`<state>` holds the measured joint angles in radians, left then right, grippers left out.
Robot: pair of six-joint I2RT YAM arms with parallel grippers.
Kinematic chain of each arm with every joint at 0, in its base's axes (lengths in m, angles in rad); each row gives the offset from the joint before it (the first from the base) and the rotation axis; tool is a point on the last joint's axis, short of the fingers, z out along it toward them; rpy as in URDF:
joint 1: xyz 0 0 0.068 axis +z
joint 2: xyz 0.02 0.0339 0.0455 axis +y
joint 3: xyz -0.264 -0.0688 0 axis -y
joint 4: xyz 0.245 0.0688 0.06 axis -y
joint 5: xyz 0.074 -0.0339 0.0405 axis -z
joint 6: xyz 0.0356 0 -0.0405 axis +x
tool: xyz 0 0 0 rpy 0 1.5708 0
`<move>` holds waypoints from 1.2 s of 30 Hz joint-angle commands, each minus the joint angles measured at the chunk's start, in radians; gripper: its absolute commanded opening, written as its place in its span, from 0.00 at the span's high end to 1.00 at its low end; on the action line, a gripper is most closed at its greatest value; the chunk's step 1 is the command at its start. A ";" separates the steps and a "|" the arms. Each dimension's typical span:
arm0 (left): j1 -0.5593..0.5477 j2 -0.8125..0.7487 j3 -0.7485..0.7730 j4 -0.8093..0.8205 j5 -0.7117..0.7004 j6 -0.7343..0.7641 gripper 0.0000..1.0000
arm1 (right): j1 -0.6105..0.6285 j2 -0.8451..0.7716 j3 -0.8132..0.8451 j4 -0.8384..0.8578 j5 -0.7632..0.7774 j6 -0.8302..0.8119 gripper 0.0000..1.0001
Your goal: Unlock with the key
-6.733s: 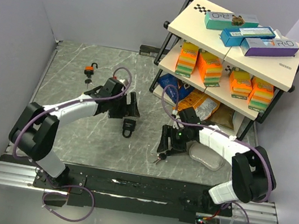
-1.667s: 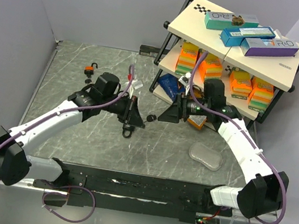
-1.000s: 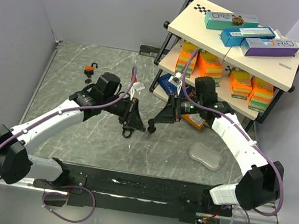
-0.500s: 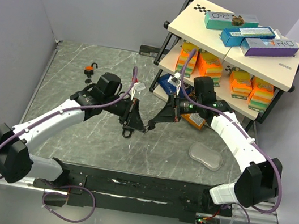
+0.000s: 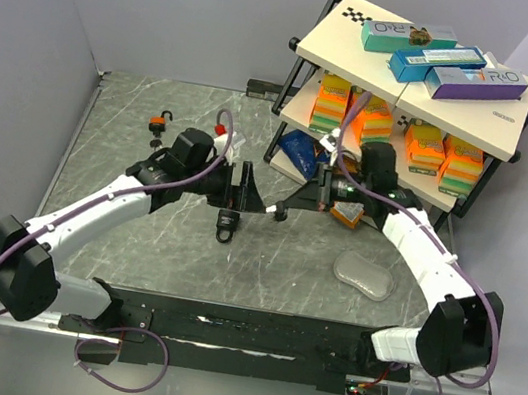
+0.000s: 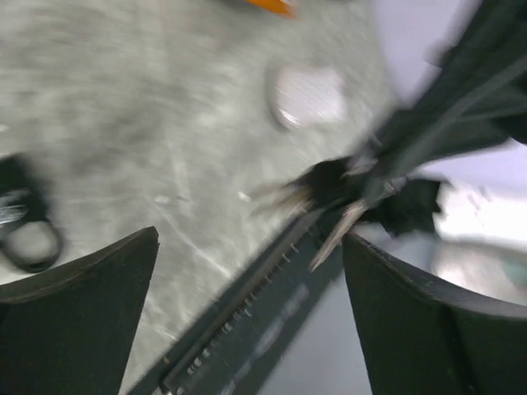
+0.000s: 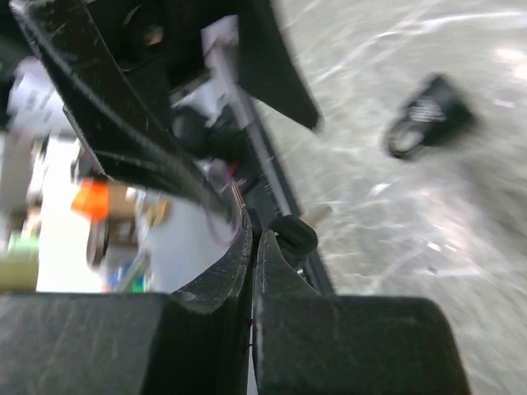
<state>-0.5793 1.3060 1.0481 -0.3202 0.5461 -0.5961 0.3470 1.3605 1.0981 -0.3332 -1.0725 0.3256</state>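
A black padlock (image 5: 227, 223) lies on the grey marble table, its shackle toward the arms. My left gripper (image 5: 249, 192) hovers well above it, jaws wide open and empty. In the left wrist view the padlock (image 6: 25, 234) is at the left edge, outside the open fingers (image 6: 82, 313). My right gripper (image 5: 290, 206) is shut on the key (image 5: 279, 213), a short way right of the padlock and facing the left gripper. In the right wrist view the key's black head (image 7: 294, 234) sits beside the closed fingertips and the padlock (image 7: 428, 115) lies apart on the table.
An orange padlock (image 5: 159, 122) with a key lies at the back left. A clear plastic lid (image 5: 365, 273) rests right of centre. A black-framed shelf rack (image 5: 418, 76) with boxes and packets stands at the back right, close behind the right arm.
My left gripper has risen, still open, above the black padlock, which still lies on the table. My right gripper has risen with the key.
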 commanded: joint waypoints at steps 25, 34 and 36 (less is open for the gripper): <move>-0.134 0.456 0.104 -0.080 -0.477 -0.088 0.04 | -0.072 -0.248 -0.129 0.120 0.410 0.104 1.00; -0.134 0.473 0.078 -0.109 -0.514 -0.080 0.04 | -0.075 -0.261 -0.153 0.135 0.410 0.113 1.00; -0.134 0.475 0.081 -0.152 -0.543 -0.087 0.04 | -0.074 -0.259 -0.152 0.134 0.411 0.112 1.00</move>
<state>-0.7147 1.7813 1.1179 -0.4019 0.0765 -0.6750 0.2714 1.1324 0.9417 -0.2497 -0.6689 0.4294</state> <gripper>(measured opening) 0.966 0.021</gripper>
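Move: The black padlock lies on the table about 6 cm to the left hand's left, level with it fore and aft and some 20 cm below. The key just handed over, in the right fingers, is about 5 cm to the left hand's right at much its height; the orange padlock lies roughly 23 cm ahead and 27 cm left. From the right hand, the black padlock is about 13 cm left and 23 cm down. The right fingers keep their pinch on the key and carry it off about 5 cm right and 4 cm forward, swinging some 25 degrees clockwise. Clear of it and still wide open, the left hand first moves forward, then drops about 18 cm to the black padlock's right side, its fingers tipping some 30 degrees more steeply down; no grip is made yet. ##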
